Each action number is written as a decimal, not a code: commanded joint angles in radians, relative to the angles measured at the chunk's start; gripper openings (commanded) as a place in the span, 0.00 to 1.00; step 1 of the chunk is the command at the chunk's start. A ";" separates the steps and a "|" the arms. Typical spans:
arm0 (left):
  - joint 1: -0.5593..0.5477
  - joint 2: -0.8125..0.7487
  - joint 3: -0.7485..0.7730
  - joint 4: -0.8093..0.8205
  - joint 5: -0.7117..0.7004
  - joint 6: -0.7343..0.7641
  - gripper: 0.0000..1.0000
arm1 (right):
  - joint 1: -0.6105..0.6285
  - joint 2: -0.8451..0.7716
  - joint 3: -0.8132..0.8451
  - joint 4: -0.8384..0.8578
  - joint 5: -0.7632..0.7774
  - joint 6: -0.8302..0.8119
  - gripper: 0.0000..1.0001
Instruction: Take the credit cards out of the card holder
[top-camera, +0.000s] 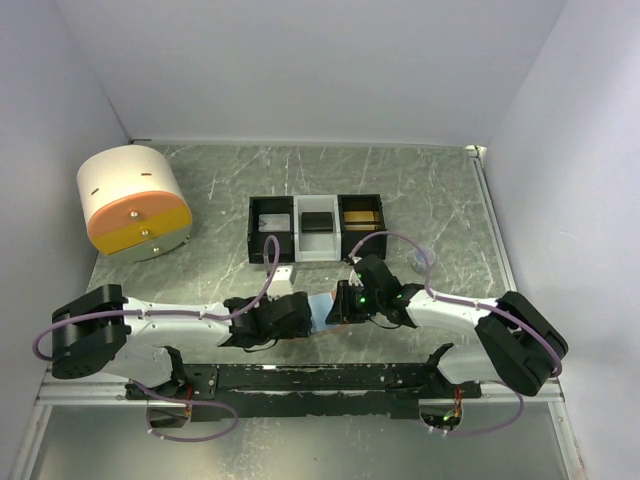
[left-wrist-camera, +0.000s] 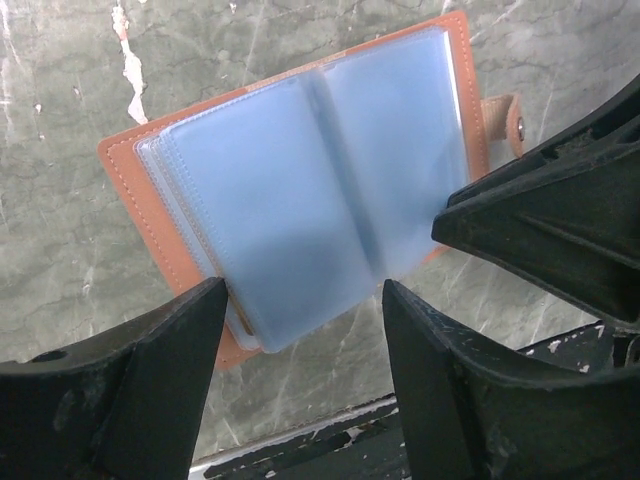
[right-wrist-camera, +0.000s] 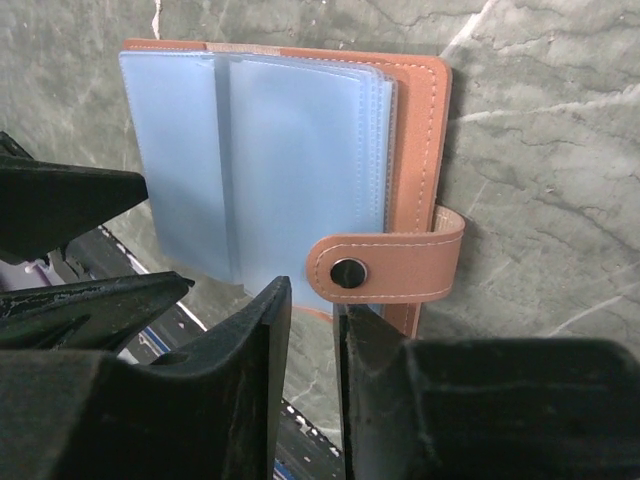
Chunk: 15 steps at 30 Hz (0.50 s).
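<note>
The card holder (top-camera: 321, 309) lies open on the table between my two grippers, with a salmon-orange cover (left-wrist-camera: 135, 190) and frosted light blue sleeves (left-wrist-camera: 290, 190). Its snap strap (right-wrist-camera: 395, 265) folds over the right edge. No credit cards show through the sleeves. My left gripper (left-wrist-camera: 305, 295) is open, with its wide-spread fingertips either side of the sleeves' near edge. My right gripper (right-wrist-camera: 310, 300) stands at the holder's near edge (right-wrist-camera: 320, 312) by the strap. Its jaws are only narrowly apart and nothing is between them.
A black-and-white three-compartment tray (top-camera: 297, 232) sits behind the grippers; a dark flat piece (top-camera: 318, 222) lies in its middle compartment and a gold one (top-camera: 360, 214) in its right. A white, orange and yellow drum (top-camera: 135, 205) stands far left. A black rail (top-camera: 320, 378) runs along the near edge.
</note>
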 joint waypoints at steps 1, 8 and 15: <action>-0.007 -0.025 0.073 -0.090 -0.038 -0.013 0.77 | 0.010 -0.039 0.006 -0.091 0.032 -0.042 0.28; 0.009 -0.176 0.040 -0.226 -0.098 -0.007 0.91 | 0.100 -0.125 0.154 -0.243 0.186 -0.119 0.53; 0.268 -0.393 -0.118 -0.184 0.070 0.091 0.94 | 0.289 -0.029 0.323 -0.351 0.463 -0.102 0.61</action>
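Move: The open card holder lies flat under both hands. Its middle is about 3 cm ahead of the left hand, 2 cm to its right and 2 cm below; from the right hand it is some 2 cm ahead, 4 cm to the left and just below. The holder's strap is about 3 cm ahead of the right hand and 2 cm to its right. The black-and-white tray stands some 20 cm beyond the holder's middle, and the clear cup about 14 cm ahead of the right hand and 18 cm to its right. Both hands back off the open card holder: the left rises about 5 cm and then swings some 5 cm to its left and a little forward, away from the sleeves, its already wide fingers spreading fully. The right lifts about 6 cm from beside the strap, drifting left over the holder late on, while its nearly shut fingers open to over half and the wrist tips their points back towards the base by some 15 degrees. ##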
